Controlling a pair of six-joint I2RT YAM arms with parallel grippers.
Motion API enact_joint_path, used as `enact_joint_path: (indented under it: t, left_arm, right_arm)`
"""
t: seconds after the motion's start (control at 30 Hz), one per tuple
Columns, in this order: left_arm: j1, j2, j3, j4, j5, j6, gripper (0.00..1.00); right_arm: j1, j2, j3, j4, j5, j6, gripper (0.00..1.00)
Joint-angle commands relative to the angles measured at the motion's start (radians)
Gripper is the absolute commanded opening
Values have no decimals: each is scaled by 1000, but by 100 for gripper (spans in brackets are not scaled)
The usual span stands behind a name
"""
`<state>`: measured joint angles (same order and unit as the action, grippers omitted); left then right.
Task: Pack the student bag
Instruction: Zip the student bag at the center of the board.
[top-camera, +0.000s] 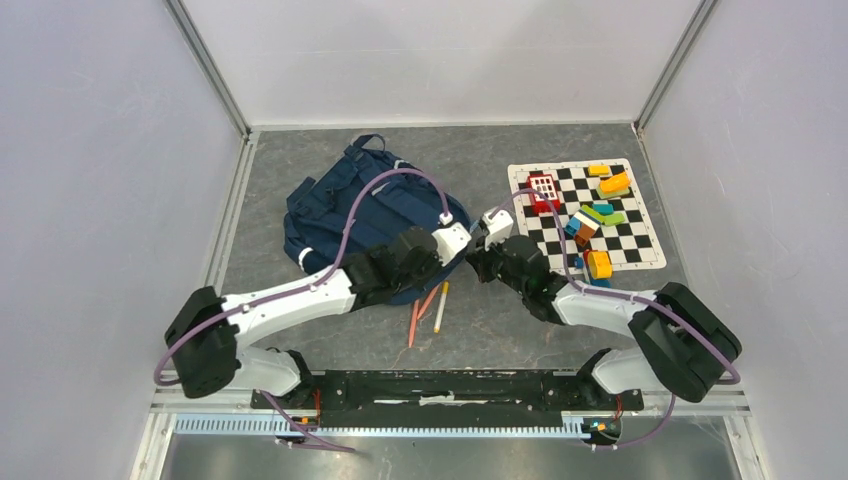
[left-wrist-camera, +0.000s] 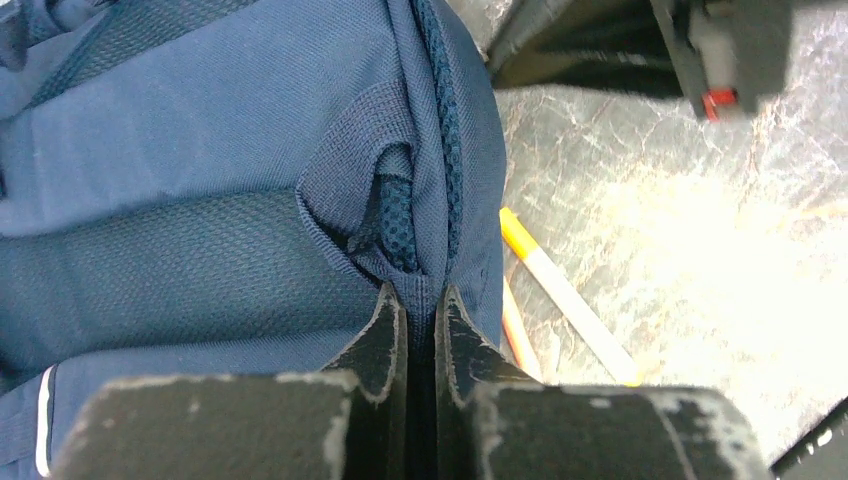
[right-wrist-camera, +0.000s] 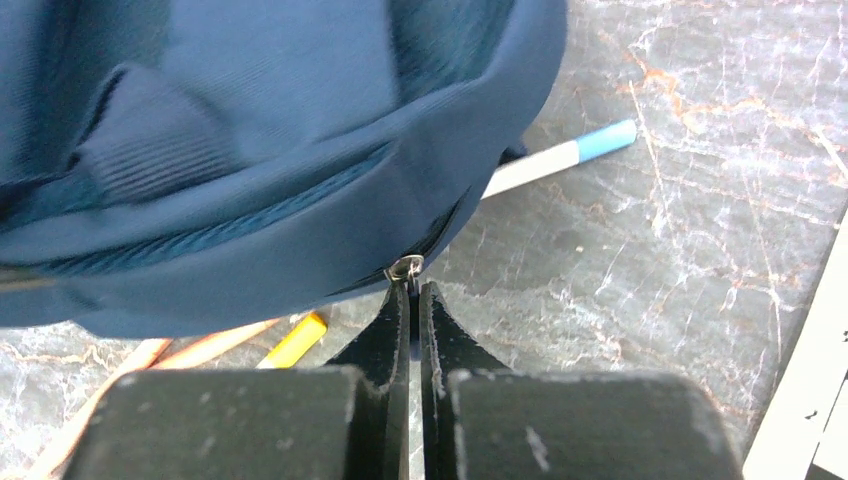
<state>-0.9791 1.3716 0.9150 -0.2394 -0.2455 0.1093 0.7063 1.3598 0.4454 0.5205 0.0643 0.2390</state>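
Observation:
The student bag (top-camera: 340, 210) is a navy-blue backpack lying flat at the centre left of the table. Both grippers meet at its near right corner. My left gripper (left-wrist-camera: 422, 295) is shut on a fold of the bag's fabric (left-wrist-camera: 200, 150) beside a dark mesh seam. My right gripper (right-wrist-camera: 414, 290) is shut on the small metal zip pull (right-wrist-camera: 405, 267) at the bag's lower edge (right-wrist-camera: 250, 130). From above, the left gripper (top-camera: 462, 252) and right gripper (top-camera: 478, 258) are almost touching.
Orange and white pens (top-camera: 428, 310) lie just in front of the bag. A white pen with a blue cap (right-wrist-camera: 560, 160) pokes out from under it. A checkered mat (top-camera: 640, 250) carrying several coloured blocks lies to the right. Enclosure walls stand close on three sides.

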Motion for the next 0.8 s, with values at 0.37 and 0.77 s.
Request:
enact_joint_path:
  t: [0.37, 0.77]
  left_arm:
    - [2, -341, 39, -600, -290, 23, 2]
    - [1, -372, 177, -497, 6, -48, 62]
  right_arm:
    - [-137, 257, 360, -92, -234, -116, 0]
    - [-37, 269, 310, 15, -385, -34, 0]
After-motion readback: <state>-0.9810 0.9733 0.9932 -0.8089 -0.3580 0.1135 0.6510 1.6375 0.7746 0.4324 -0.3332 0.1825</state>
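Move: The left hand already pinches the rim of the student bag's opening. The bag's middle lies about 11 cm left, 7 cm ahead and 6 cm below it, and the yellow marker 5 cm right, 9 cm back and 12 cm below. The right hand already holds the zip pull between its fingertips, the bag's middle some 23 cm left and 5 cm ahead. Nearer to it are the yellow marker, 9 cm left and 11 cm back, and the blue marker, about 6 cm straight ahead, both 8 cm below. Leftward, with some draw back and a steady rise, the left hand hauls the pinched bag rim about 11 cm, then opens its fingers and lets go, still rising. The right hand, keeping the zip pull shut in its fingertips, first runs forward about 5 cm along the bag's right edge, then swings left and slightly back, turning counter-clockwise some 20 degrees. ##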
